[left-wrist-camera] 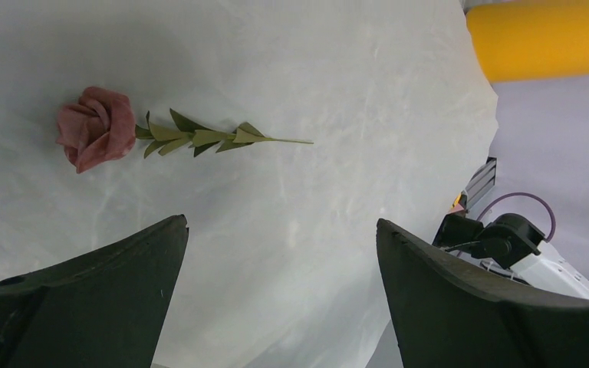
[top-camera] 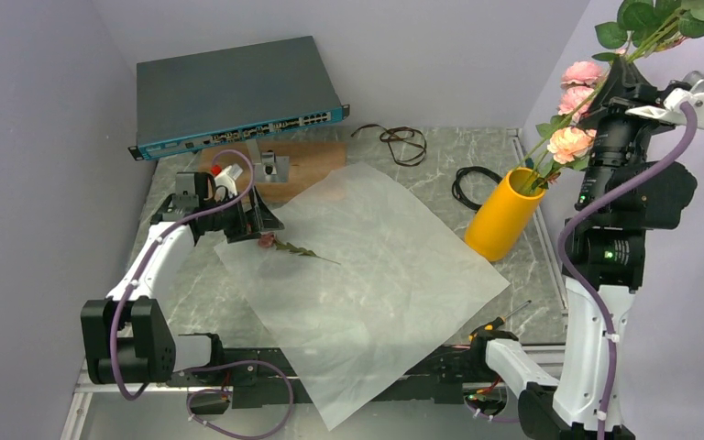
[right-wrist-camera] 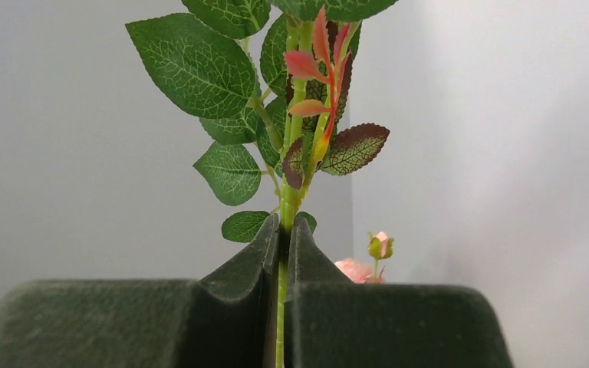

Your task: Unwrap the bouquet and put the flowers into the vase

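The translucent white paper sheet (top-camera: 367,275) lies spread flat on the table. One mauve rose (top-camera: 270,242) (left-wrist-camera: 96,126) with a short leafy stem rests on its left part. My left gripper (top-camera: 255,220) (left-wrist-camera: 281,226) hovers open well above the sheet, the rose a little ahead of its fingers and apart from them. The yellow vase (top-camera: 504,213) (left-wrist-camera: 544,38) stands tilted at the right, with pink and peach flowers (top-camera: 573,137) rising from its mouth. My right gripper (top-camera: 619,87) (right-wrist-camera: 284,230) is raised above the vase, shut on a green leafy stem (right-wrist-camera: 291,153).
A network switch (top-camera: 234,92) stands at the back. A wooden board (top-camera: 316,165) with a metal fixture (top-camera: 270,165) lies in front of it. Brown ribbon (top-camera: 403,142) and a black cable (top-camera: 472,183) lie behind the vase. A screwdriver (top-camera: 500,321) rests near the right arm's base.
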Controlling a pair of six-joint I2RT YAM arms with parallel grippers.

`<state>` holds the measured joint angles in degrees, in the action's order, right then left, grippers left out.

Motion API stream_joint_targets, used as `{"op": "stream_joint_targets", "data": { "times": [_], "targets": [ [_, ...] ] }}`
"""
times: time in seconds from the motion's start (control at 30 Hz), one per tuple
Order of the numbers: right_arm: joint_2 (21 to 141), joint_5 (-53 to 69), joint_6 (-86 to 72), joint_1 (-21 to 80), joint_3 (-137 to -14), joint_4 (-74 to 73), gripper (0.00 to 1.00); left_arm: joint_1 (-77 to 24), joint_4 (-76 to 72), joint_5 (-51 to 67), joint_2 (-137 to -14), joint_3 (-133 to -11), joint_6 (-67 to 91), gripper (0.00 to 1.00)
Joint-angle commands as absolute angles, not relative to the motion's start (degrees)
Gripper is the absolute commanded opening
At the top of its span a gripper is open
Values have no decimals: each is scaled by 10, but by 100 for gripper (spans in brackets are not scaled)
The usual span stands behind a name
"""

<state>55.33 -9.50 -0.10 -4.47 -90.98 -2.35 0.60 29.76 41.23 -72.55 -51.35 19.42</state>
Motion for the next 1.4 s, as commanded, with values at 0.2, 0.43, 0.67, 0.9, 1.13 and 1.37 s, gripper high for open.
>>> {"op": "stream_joint_targets", "data": {
  "times": [0.2, 0.43, 0.67, 0.9, 1.13, 1.37],
  "targets": [
    [552, -135, 83, -48, -851, 56, 0, -10, 278, 409, -754, -566, 181, 99],
    [544, -132, 84, -48, -790, 69, 0, -15, 260, 417, -767, -575, 193, 99],
    [543, -129, 79, -48, -742, 76, 0, -17, 268, 414, -770, -583, 185, 99],
    [546, -119, 49, -48, -696, 17, 0, -18, 275, 398, -775, -597, 166, 100],
    [538, -116, 26, -48, -638, -40, 0, -18, 267, 379, -781, -603, 155, 99],
    [524, -141, -28, -48, -615, -136, 1, -17, 266, 386, -790, -608, 154, 99]
  ]
}}
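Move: The right hand, high up and gripping the stem of a peach flower spray, has the yellow vase some 48 cm below it, 7 cm ahead and 2 cm to the right; the flowers in the vase bloom about 13 cm ahead, 7 cm right and 15 cm below, and the black coil lies 14 cm beyond the vase. From the left hand, the rose is roughly 3 cm ahead, 6 cm right and 15 cm below. Keeping its pinch on the stem, the right hand sinks about 25 cm, faster towards the end, and reaches some 8 cm forward, tipping its upward-pointing fingers down by about 35 degrees to nearly level, so that the spray stands up and its lower stem comes down towards the vase mouth beside the flowers there. The open left hand drifts some 4 cm forward above the rose without touching it. ##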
